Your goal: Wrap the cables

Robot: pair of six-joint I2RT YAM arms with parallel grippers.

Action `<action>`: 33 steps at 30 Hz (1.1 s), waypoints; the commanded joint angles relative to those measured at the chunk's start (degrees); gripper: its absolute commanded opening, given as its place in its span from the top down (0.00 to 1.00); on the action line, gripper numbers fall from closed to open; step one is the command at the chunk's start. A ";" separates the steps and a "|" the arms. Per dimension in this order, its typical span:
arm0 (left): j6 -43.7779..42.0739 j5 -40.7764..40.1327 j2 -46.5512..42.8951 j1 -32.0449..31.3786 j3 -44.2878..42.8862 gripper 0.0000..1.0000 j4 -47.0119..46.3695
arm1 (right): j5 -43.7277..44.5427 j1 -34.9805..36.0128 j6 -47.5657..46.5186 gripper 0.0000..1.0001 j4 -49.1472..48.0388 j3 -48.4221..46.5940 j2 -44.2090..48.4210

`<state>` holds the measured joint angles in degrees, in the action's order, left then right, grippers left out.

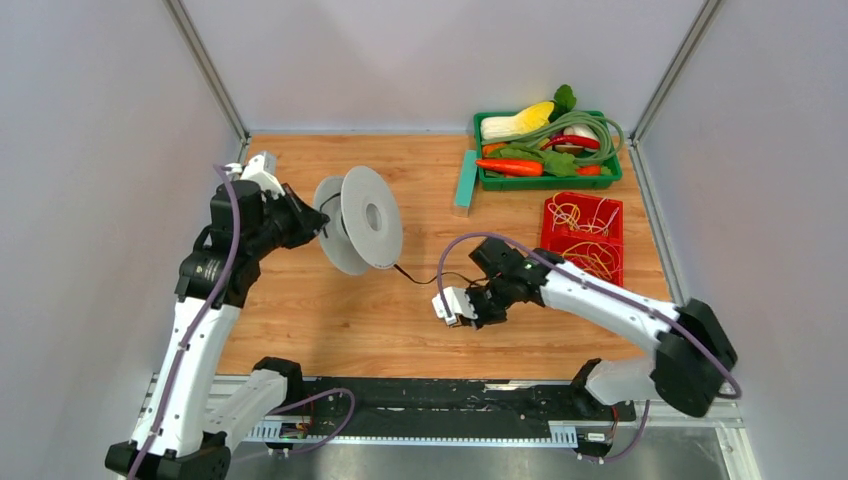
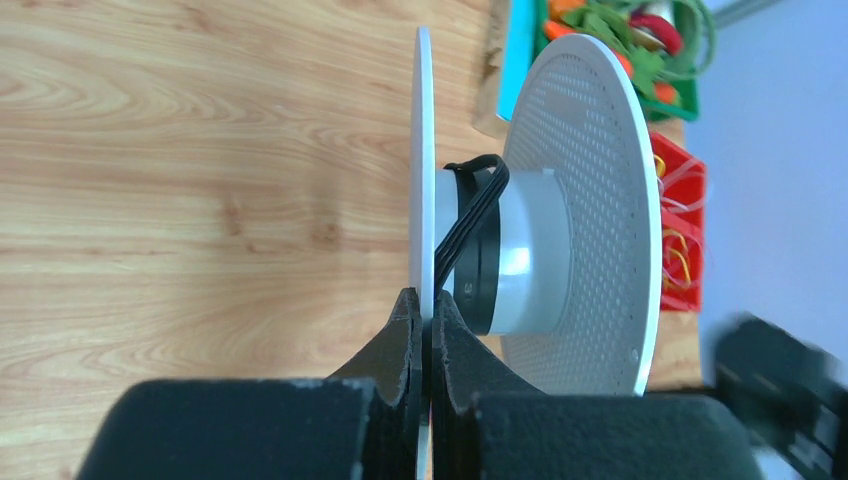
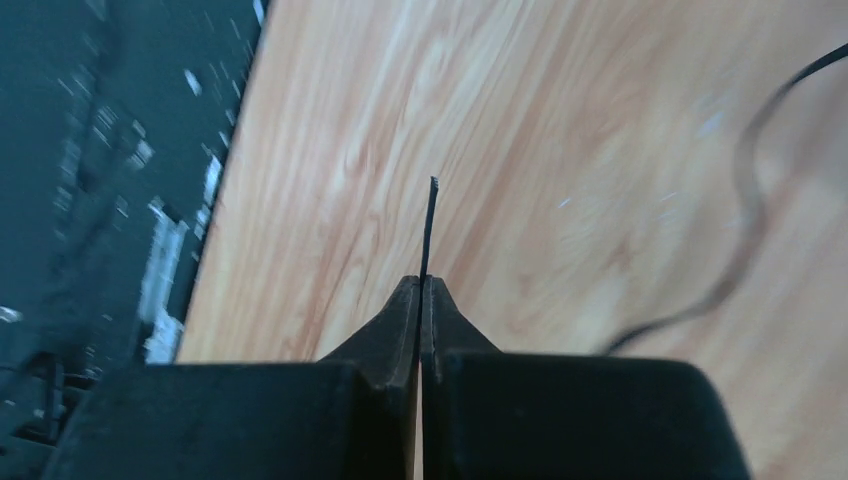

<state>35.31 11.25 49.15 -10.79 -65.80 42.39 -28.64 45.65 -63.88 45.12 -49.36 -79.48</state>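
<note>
A white spool (image 1: 365,215) is held up in the air above the left-centre part of the wooden table. My left gripper (image 1: 318,228) is shut on its near flange (image 2: 424,150), pinched between the fingertips of the left gripper (image 2: 425,300). A few turns of the thin black cable (image 2: 470,215) lie round the hub. From the spool the cable (image 1: 420,278) hangs through the air to my right gripper (image 1: 482,308). The right gripper (image 3: 421,282) is shut on the cable near its end, and the short tip (image 3: 429,225) sticks out past the fingertips. A looser stretch of cable (image 3: 745,200) curves to the right.
A green tray (image 1: 547,182) with toy vegetables and a green hose sits at the back right. In front of it is a red tray (image 1: 583,200) of rubber bands. A teal block (image 1: 466,182) lies left of the green tray. The black rail (image 1: 430,405) runs along the near edge.
</note>
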 commanded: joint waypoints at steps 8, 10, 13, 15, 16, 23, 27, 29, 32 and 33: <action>2.48 -9.76 9.47 0.33 -6.80 1.00 -2.14 | -12.31 15.43 44.41 1.00 -7.48 -26.82 14.36; 2.75 -8.00 10.44 0.07 -6.45 1.00 -2.75 | -12.58 16.14 55.66 1.00 -14.85 -29.90 12.96; 1.96 -9.39 10.97 -2.74 -6.10 1.00 -2.23 | -11.09 16.93 66.56 1.00 -25.58 -34.82 9.80; 1.87 -10.19 10.88 -4.67 -4.96 1.00 -2.31 | -9.77 17.54 71.41 1.00 -30.60 -38.94 7.08; 2.04 -10.71 10.80 -5.73 -4.43 1.00 -2.31 | -8.98 17.98 73.44 1.00 -32.71 -40.97 5.58; 2.05 -10.37 10.80 -10.83 -2.05 1.00 -2.40 | 3.13 20.89 81.11 1.00 -43.63 -49.33 -1.37; 0.73 -9.49 9.74 -11.89 -1.61 1.00 -1.88 | 14.30 18.96 80.58 1.00 -43.63 -52.41 -3.48; -0.85 -9.22 8.34 -12.59 -0.56 1.00 -2.22 | 18.34 17.46 80.58 1.00 -43.54 -53.81 -4.18; -2.52 -8.79 5.36 -14.43 1.72 1.00 -2.58 | 23.53 14.83 81.27 1.00 -43.28 -56.01 -6.11; -3.05 -8.70 4.48 -15.31 2.69 1.00 -2.49 | 24.07 13.52 82.41 1.00 -43.36 -56.89 -6.73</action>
<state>34.59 0.99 58.57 -23.70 -64.77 43.75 -14.94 62.57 15.40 5.21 -101.51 -84.33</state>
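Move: The right hand already has the cable's tail end pinched; the spool it is being wrapped on hangs about 20 cm to its left, some 13 cm ahead and 20 cm above. The red tray lies roughly 20 cm ahead and 19 cm right of that hand, slightly below. From the left hand, still holding the near flange, the spool's middle is about 5 cm ahead, 6 cm right and 5 cm below; the teal block stands some 21 cm ahead, 23 cm right and 27 cm below. Keeping the cable's tail pinched, the right hand sweeps up about 45 cm and left about 20 cm, to high above the spool, bowing back and then forward again as its fingers swing from downward to roughly level leftward. The left hand, fingers still shut on the flange, carries the spool forward and down, then back and right, sinking some 6 cm in all. ##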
